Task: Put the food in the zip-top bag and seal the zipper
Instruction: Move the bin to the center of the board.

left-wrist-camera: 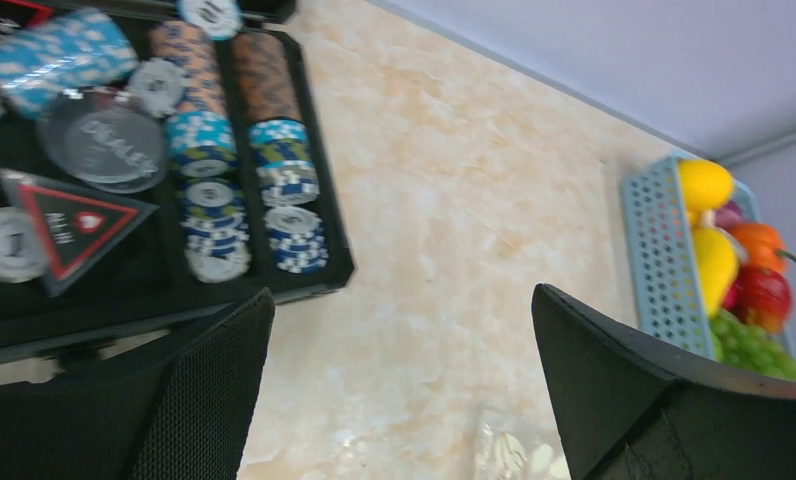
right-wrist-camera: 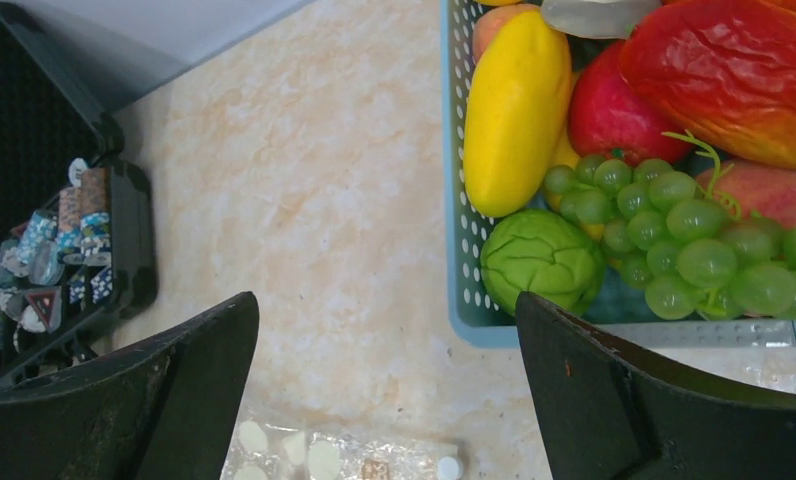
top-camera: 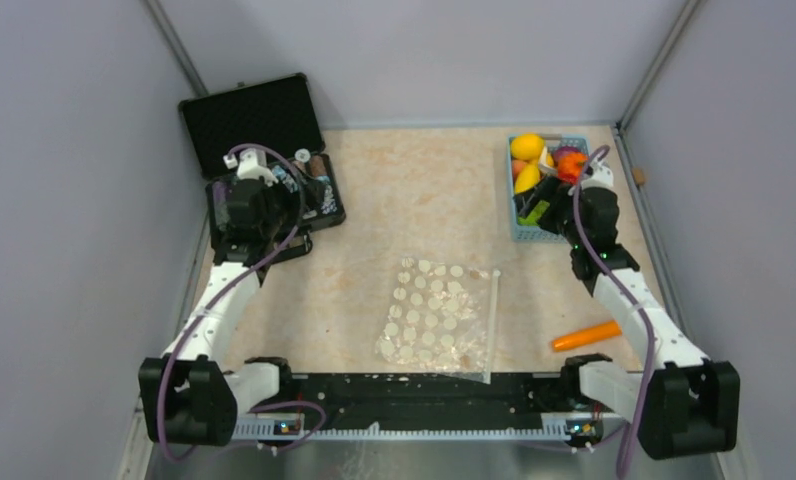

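The zip-top bag, clear with white dots, lies flat in the middle near the front, its white zipper along the right edge. An orange carrot lies on the table to its right. More food fills a light-blue basket at the back right: a yellow fruit, green grapes, a green ball and red fruits. My right gripper hangs open and holds nothing at the basket's near left corner. My left gripper is open and holds nothing over the black case.
An open black case with poker chips sits at the back left, close to the left gripper. Grey walls close in the table on three sides. The bag's far corner shows below the right fingers.
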You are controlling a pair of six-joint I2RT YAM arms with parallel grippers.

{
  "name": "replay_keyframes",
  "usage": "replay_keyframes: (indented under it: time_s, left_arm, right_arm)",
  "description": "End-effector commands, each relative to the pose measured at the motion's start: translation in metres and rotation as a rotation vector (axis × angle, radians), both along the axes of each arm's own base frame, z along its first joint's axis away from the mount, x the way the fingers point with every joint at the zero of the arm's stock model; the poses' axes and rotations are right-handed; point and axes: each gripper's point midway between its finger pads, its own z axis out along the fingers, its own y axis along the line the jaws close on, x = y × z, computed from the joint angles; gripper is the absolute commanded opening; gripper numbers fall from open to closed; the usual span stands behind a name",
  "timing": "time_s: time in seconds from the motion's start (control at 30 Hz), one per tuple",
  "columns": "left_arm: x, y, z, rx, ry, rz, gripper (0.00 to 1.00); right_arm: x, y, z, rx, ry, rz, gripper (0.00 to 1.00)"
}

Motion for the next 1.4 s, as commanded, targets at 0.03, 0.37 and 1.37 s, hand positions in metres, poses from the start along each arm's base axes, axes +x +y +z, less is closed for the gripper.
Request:
replay_keyframes:
  time_s: [0.03, 0.37, 1.37]
  left_arm:
    - [-0.004, -0.072, 0.048, -0.090, -0.151, -0.252, 0.99]
    - [-0.033, -0.186, -0.007, 0.147, -0.044, -0.538, 0.99]
    - [-0.054, -0.229, -0.046, 0.185, -0.025, -0.619, 0.99]
  right_arm:
    - [0.021, 0.007, -0.001, -0.078, 0.120, 0.058, 0.99]
    - [0.062, 0.003, -0.051, -0.181, 0.336, 0.072, 0.99]
    - [-0.042, 0.026, -0.006, -0.097, 0.102, 0.262, 0.99]
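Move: The middle of the food bin is about 6 cm to the right of the right hand, 4 cm ahead and 14 cm below it. From that hand, the zip-top bag lies some 21 cm left and 27 cm back, and the carrot 15 cm right and 32 cm back. From the left hand, the bin is roughly 55 cm right and 3 cm ahead, the bag 29 cm right and 28 cm back, and the chip case 11 cm left, level with it. Right hand reaches forward, dips 10 cm, drags the bin back, rises; left sweeps 23 cm right towards it. ##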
